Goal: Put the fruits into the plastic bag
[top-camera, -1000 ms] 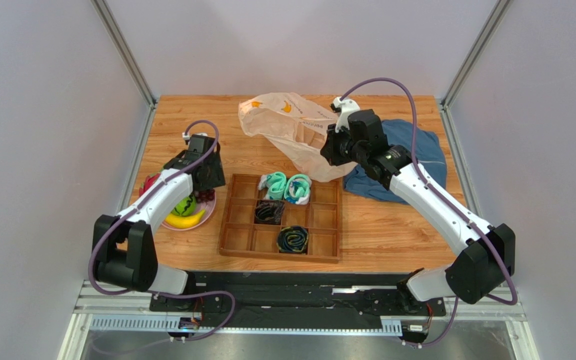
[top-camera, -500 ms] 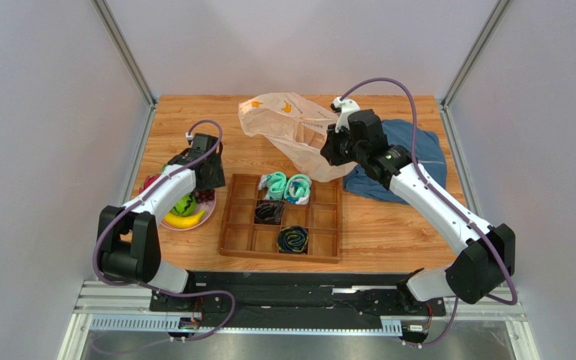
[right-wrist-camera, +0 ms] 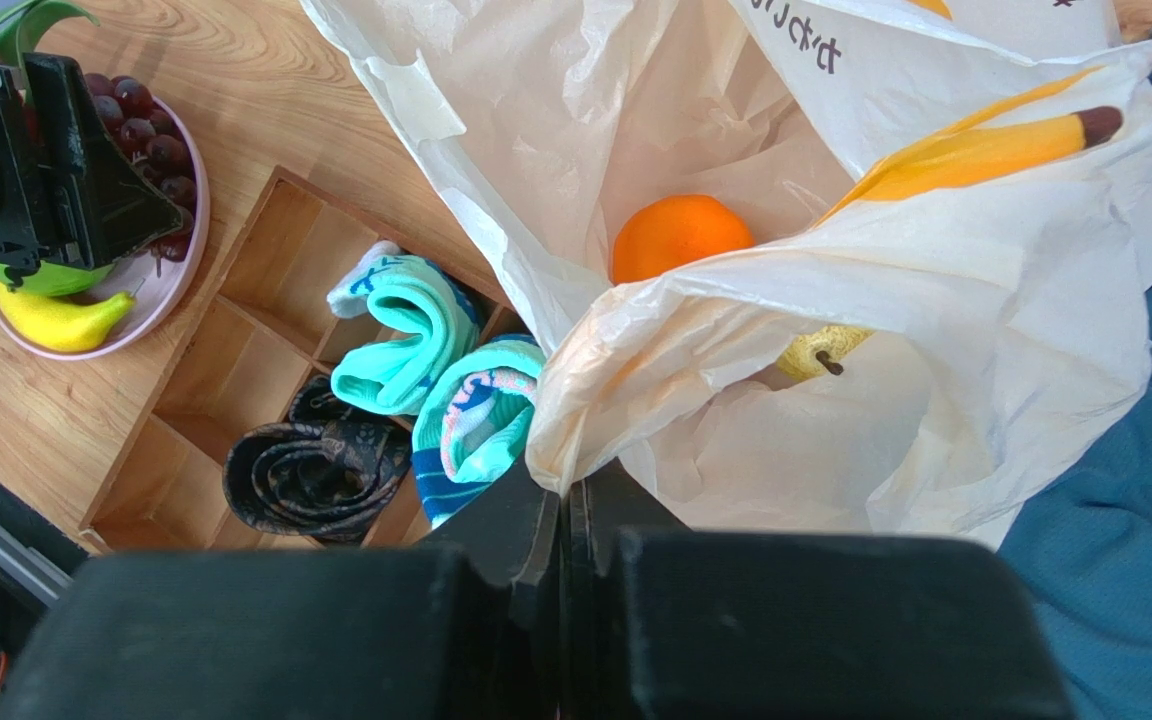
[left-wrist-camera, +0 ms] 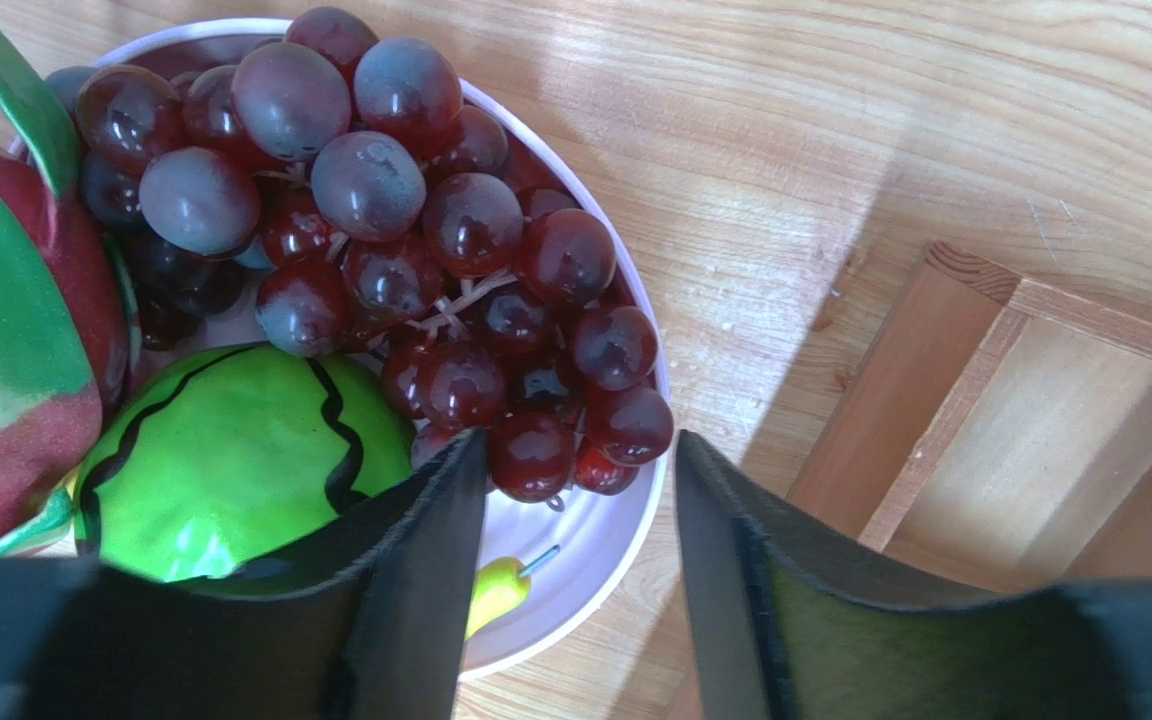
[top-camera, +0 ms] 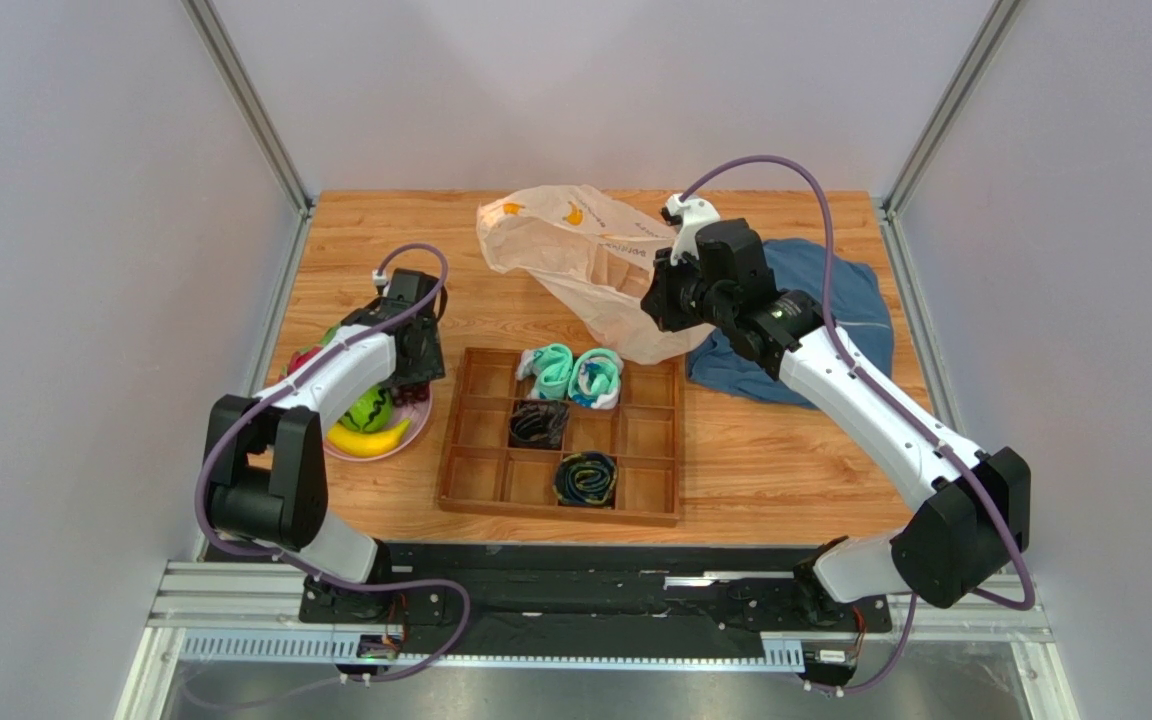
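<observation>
A pink plate holds dark purple grapes, a green striped melon, a red dragon fruit and a yellow banana. My left gripper hangs open over the plate's right rim. The lowest grapes sit right at its fingertips, not clamped. The plastic bag, printed with bananas, has its mouth held up. My right gripper is shut on the bag's edge. An orange and a pear lie inside.
A wooden divided tray lies right of the plate, with teal rolled socks and dark rolled socks in it. A blue garment lies under and right of the bag. Metal posts edge the table.
My left arm has lowered its gripper slightly toward the plate. The right arm and the bag have not moved.
</observation>
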{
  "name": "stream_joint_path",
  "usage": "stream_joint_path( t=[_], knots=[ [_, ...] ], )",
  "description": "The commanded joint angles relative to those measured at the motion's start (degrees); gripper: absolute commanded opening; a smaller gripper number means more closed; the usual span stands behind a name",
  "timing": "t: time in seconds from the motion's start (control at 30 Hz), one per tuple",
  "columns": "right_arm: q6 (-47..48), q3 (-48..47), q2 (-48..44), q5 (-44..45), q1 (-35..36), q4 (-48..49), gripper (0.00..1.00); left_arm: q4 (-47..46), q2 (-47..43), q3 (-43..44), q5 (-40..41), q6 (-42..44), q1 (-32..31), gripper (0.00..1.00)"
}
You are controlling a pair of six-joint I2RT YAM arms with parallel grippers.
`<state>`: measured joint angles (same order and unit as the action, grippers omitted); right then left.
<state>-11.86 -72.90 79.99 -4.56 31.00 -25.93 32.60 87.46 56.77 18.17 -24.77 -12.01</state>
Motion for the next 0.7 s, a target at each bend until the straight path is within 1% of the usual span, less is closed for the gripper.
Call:
stream_joint_path(
  t=[0.0,0.1,0.13,0.2,0.3,0.33,0.47,0.67],
  knots=[
    [0.96,-0.84,-0.80,0.60,0.20,1.15,0.04,0.89,-0.01,1.67,0.72,-0.54,0.50,0.54],
    [0.78,-0.84,-0.80,0.51,0.20,1.06,0.04,0.89,-0.19,1.50,0.99,-0.54,0.50,0.50],
    [0.87,-0.75,-0.88,0.43,0.20,1.06,0.04,1.06,-0.19,1.32,0.99,-0.54,0.50,0.46],
    [0.87,-0.75,-0.80,0.43,0.20,1.06,0.04,1.06,-0.19,1.15,1.34,-0.45,0.50,0.43],
    [0.87,-0.84,-0.80,0.43,0.20,1.15,0.04,1.24,-0.10,0.88,1.51,-0.54,0.58,0.36],
    [0.78,-0.84,-0.80,0.34,0.28,1.06,0.04,1.41,-0.27,0.80,1.51,-0.62,0.58,0.30],
    [0.87,-0.92,-0.80,0.34,0.20,1.15,0.04,1.59,-1.41,0.88,0.90,-0.54,0.58,0.20],
    [0.87,-1.01,-0.71,0.34,0.20,1.24,0.04,1.77,-5.80,0.88,-0.76,-0.10,0.58,0.15]
  ],
)
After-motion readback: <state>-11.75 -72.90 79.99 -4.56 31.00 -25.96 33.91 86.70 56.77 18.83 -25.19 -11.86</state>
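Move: The grapes lie in the plate right at the left hand's fingertips: the bunch's middle is about 3 cm ahead, 5 cm to the left and roughly 1 cm lower. The watermelon sits some 7 cm to this hand's left and 3 cm back, the banana 7 cm left and 6 cm back, while the sock tray's middle is around 18 cm to its right and 6 cm back. From the right hand, the grapes are roughly 32 cm to the left, 1 cm ahead and 18 cm below. The left fingers close from a bit over half open to nearly shut and pinch the near-right end of the bunch of grapes, around its lowest grapes. That hand otherwise stays in place, down in the plate, drifting only about half a centimetre back and left with its tilt kept. The right hand stays still and shut, keeping its hold on the bag's rim. ##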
